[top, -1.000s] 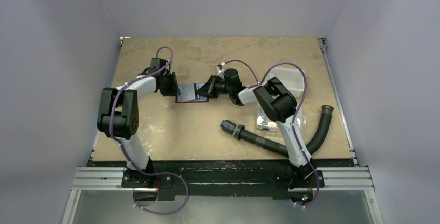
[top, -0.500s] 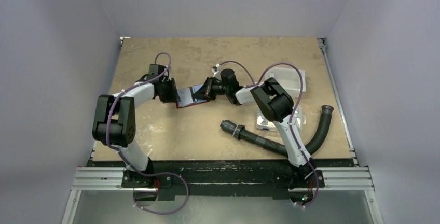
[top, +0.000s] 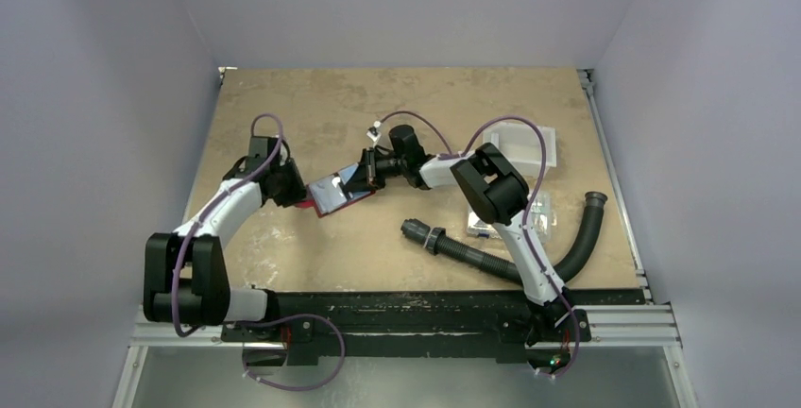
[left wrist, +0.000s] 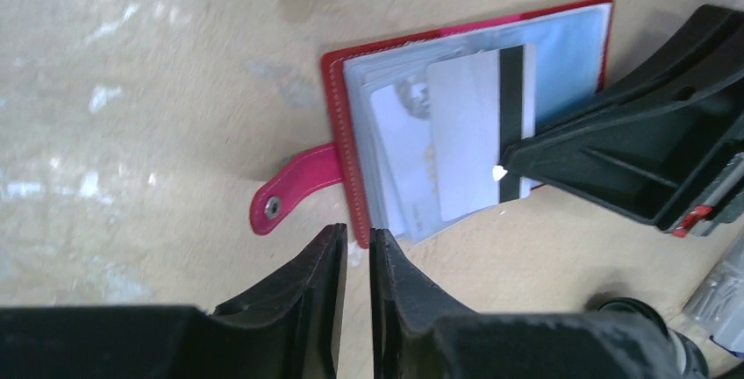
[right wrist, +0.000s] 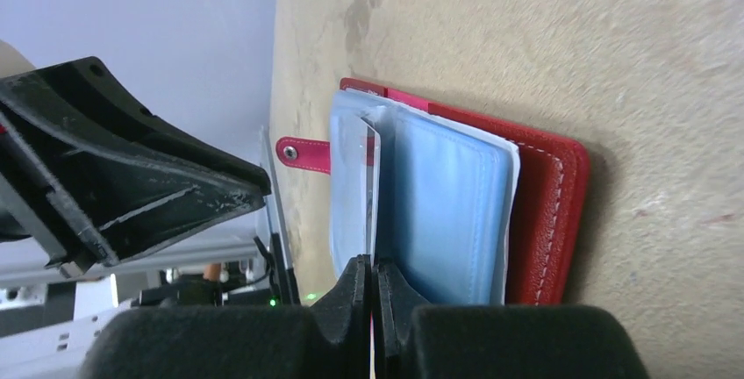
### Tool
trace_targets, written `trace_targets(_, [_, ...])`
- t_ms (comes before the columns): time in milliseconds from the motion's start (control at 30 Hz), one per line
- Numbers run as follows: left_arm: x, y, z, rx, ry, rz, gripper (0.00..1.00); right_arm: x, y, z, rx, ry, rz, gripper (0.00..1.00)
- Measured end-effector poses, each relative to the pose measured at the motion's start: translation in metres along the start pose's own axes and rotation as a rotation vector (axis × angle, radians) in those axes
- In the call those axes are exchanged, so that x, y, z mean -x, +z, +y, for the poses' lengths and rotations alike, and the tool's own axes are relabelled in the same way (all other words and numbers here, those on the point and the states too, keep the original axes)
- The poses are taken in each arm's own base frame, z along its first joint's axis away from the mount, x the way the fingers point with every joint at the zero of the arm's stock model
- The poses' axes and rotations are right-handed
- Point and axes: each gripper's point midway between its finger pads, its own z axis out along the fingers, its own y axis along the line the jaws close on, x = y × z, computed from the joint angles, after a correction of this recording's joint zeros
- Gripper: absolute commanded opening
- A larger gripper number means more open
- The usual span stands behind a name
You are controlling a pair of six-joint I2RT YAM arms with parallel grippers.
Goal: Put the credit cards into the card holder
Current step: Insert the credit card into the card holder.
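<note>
The red card holder (top: 332, 193) lies open and askew on the table, its clear sleeves up and its tab (left wrist: 285, 195) pointing left. My right gripper (top: 365, 172) is shut on a pale grey credit card (left wrist: 469, 142) with a black stripe, whose far end sits among the sleeves. In the right wrist view that card (right wrist: 373, 182) runs edge-on from the shut jaws (right wrist: 372, 263) into the holder (right wrist: 544, 212). Another pale card (left wrist: 399, 146) sits inside a sleeve. My left gripper (left wrist: 355, 232) shows a narrow slit at the holder's near left corner, with nothing in it.
A black corrugated hose (top: 491, 259) lies across the near right of the table. A clear compartment box (top: 505, 214) sits under the right arm, and a white tray (top: 529, 142) behind it. The left gripper's body (right wrist: 132, 177) stands just left of the holder.
The left arm swung left and back toward the near edge, and its jaws narrowed. The holder turned and slid toward the near edge. The right gripper followed it with the card.
</note>
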Motion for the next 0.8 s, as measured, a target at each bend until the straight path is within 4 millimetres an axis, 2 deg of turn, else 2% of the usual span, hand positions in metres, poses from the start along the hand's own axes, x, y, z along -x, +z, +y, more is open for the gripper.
trace_targets(100, [-0.014,-0.001,0.01,0.029,-0.08,-0.002,0.08,-0.007,0.0,0.001,0.0,-0.014,0.038,0.0])
trace_targets(200, [-0.046,0.008,0.027,0.08,-0.167,0.058,0.05,-0.013,0.004,0.004,-0.001,-0.034,0.072,0.0])
trace_targets(267, [-0.059,0.011,0.033,0.103,-0.196,0.091,0.02,-0.018,0.007,0.007,-0.003,-0.046,0.093,0.0])
trace_targets(467, [-0.056,0.017,0.031,0.101,-0.235,0.085,0.0,-0.039,0.021,0.018,-0.01,-0.087,0.16,0.01])
trace_targets(600, [-0.056,0.017,0.031,0.101,-0.235,0.087,0.0,-0.042,0.027,0.027,-0.014,-0.139,0.188,0.18])
trace_targets(700, [-0.055,0.017,0.031,0.101,-0.234,0.085,0.0,-0.044,0.025,0.02,-0.047,-0.144,0.198,0.34])
trace_targets(800, [-0.055,0.016,0.031,0.101,-0.234,0.082,0.0,-0.04,0.023,0.018,-0.097,-0.159,0.199,0.45])
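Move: The card holder's middle lies about 9 cm to the right of the left hand, 2 cm ahead and 6 cm below; its red strap is almost beneath that hand, 1 cm to its left and some 5 cm down. The right hand already grips the half-inserted card, the holder's middle being 2 cm to its left, level with it and 2 cm lower; the black hose's end sits roughly 16 cm to its right and 11 cm back. The left hand drops about 5 cm while drawing back nearly as far, its fingers shutting and tipping slightly more straight down, and comes onto the holder's left edge beside the strap, where it holds still. The right hand keeps its grip on the card and pushes it back and left about 5 cm, turning some 10 degrees counter-clockwise, deeper into the clear pocket and taking the holder along, then opens its fingers around the card's edge and lets go. ##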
